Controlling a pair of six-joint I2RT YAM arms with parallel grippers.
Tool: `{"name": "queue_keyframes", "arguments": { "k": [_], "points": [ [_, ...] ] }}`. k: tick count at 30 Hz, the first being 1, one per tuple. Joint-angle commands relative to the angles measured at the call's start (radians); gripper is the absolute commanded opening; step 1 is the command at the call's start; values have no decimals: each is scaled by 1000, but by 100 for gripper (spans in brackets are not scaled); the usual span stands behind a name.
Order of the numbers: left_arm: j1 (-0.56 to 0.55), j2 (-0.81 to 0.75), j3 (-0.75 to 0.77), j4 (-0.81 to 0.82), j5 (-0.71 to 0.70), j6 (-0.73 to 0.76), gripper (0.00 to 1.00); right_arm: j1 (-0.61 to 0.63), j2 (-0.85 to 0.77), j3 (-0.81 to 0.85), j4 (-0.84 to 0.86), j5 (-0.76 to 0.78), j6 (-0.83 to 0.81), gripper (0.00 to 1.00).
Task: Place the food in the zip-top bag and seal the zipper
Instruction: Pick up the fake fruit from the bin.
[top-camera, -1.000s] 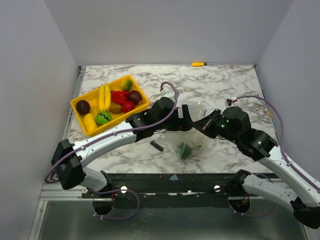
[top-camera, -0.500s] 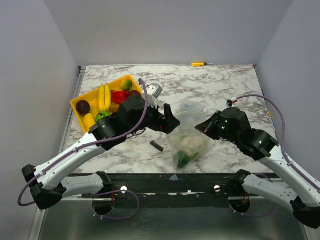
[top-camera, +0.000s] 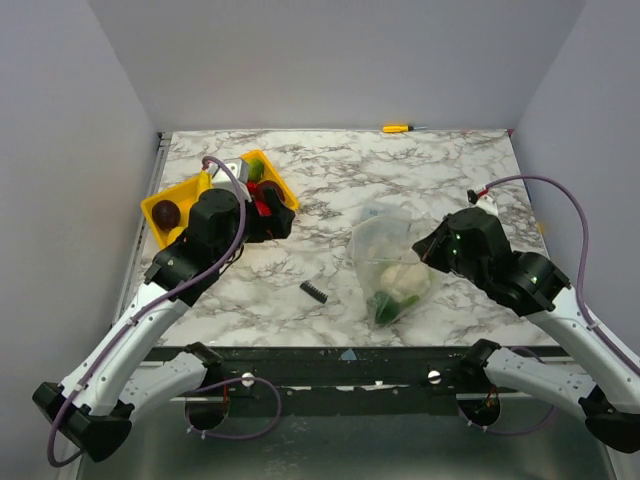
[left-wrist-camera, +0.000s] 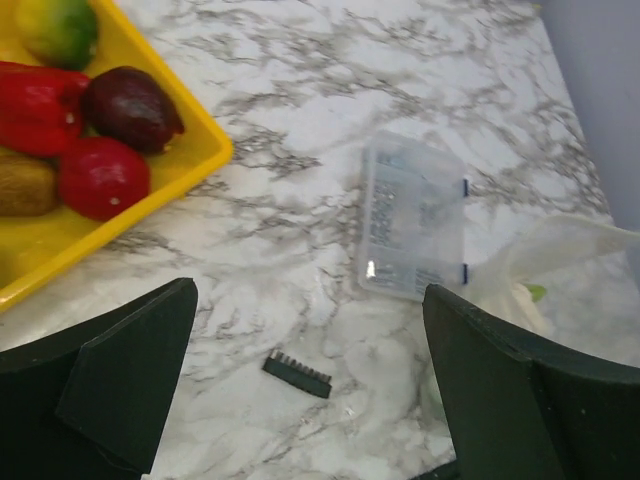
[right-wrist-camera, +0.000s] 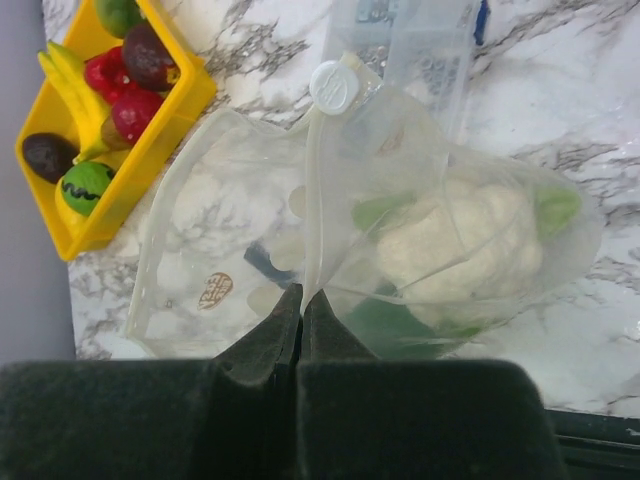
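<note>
The zip-top bag (top-camera: 390, 262) lies near the table's middle with a white cauliflower (top-camera: 402, 279) and a green piece (top-camera: 383, 305) inside. My right gripper (top-camera: 432, 246) is shut on its rim; in the right wrist view the gripper (right-wrist-camera: 302, 300) pinches the zipper (right-wrist-camera: 312, 200) below a white slider (right-wrist-camera: 333, 85). More food sits in the yellow tray (top-camera: 185, 187): a red piece (left-wrist-camera: 100, 175), a dark purple piece (left-wrist-camera: 130, 100) and a red pepper (left-wrist-camera: 35, 105). My left gripper (top-camera: 275, 215) hangs open by the tray's right end, its fingers (left-wrist-camera: 130, 380) wide apart with nothing between them.
A small black ridged part (top-camera: 314, 291) lies on the marble between tray and bag, to the right of my left gripper (left-wrist-camera: 325, 400). A clear plastic box (left-wrist-camera: 412, 230) rests behind the bag. A yellow tool (top-camera: 397, 128) lies at the far edge. Grey walls enclose the table.
My left gripper has drawn back from the bag's mouth leftward to the tray, open. The cauliflower now lies inside the bag. My right gripper keeps its hold on the rim, shifted slightly right.
</note>
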Motion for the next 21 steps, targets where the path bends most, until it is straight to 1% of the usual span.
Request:
{"name": "queue_keyframes", "arguments": {
  "k": [1, 6, 8, 10, 12, 13, 14, 15, 17, 21],
  "points": [
    [139, -10, -74, 76, -142, 12, 98, 6, 9, 54, -30, 115, -64, 0],
    [285, 79, -136, 213, -264, 7, 99, 5, 24, 42, -5, 119, -93, 0],
    [346, 154, -115, 218, -293, -30, 99, 6, 33, 38, 2, 119, -97, 0],
    [401, 244, -82, 242, -295, -17, 98, 6, 40, 39, 8, 116, -97, 0],
    [446, 349, -22, 253, -286, 59, 98, 6, 41, 38, 13, 113, -97, 0],
    [465, 412, 22, 244, -273, 131, 98, 5, 40, 37, 13, 112, -95, 0],
    [477, 470, 84, 221, -273, 190, 98, 5, 39, 36, 15, 110, -92, 0],
    [488, 543, 158, 164, -312, 237, 98, 7, 37, 35, 16, 109, -90, 0],
    [513, 652, 255, 108, -334, 310, 98, 5, 35, 31, 22, 99, -89, 0],
    [558, 791, 359, 92, -266, 414, 98, 5, 36, 32, 28, 76, -87, 0]
  ]
}}
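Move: The left hand is open and empty. The two bananas in the yellow bin lie about 20 cm ahead of it, 22 cm to its left and 24 cm below. The red pepper sits some 7 cm to the right of them, level with them. The watermelon is about 11 cm nearer the base than the bananas, and the brown potato some 5 cm nearer and 5 cm right of them. From the right hand the bananas are roughly 25 cm ahead, 49 cm left and 20 cm below. Forward and to the left in one fast sweep, sinking as it goes, the left hand swings about 30 cm in over the bin towards the bananas. Its wrist turns some 35 degrees counter-clockwise and tips the fingers further down; they stay wide open above the food. The right hand keeps its pinch on the zip-top bag's rim, easing over only about a centimetre. ##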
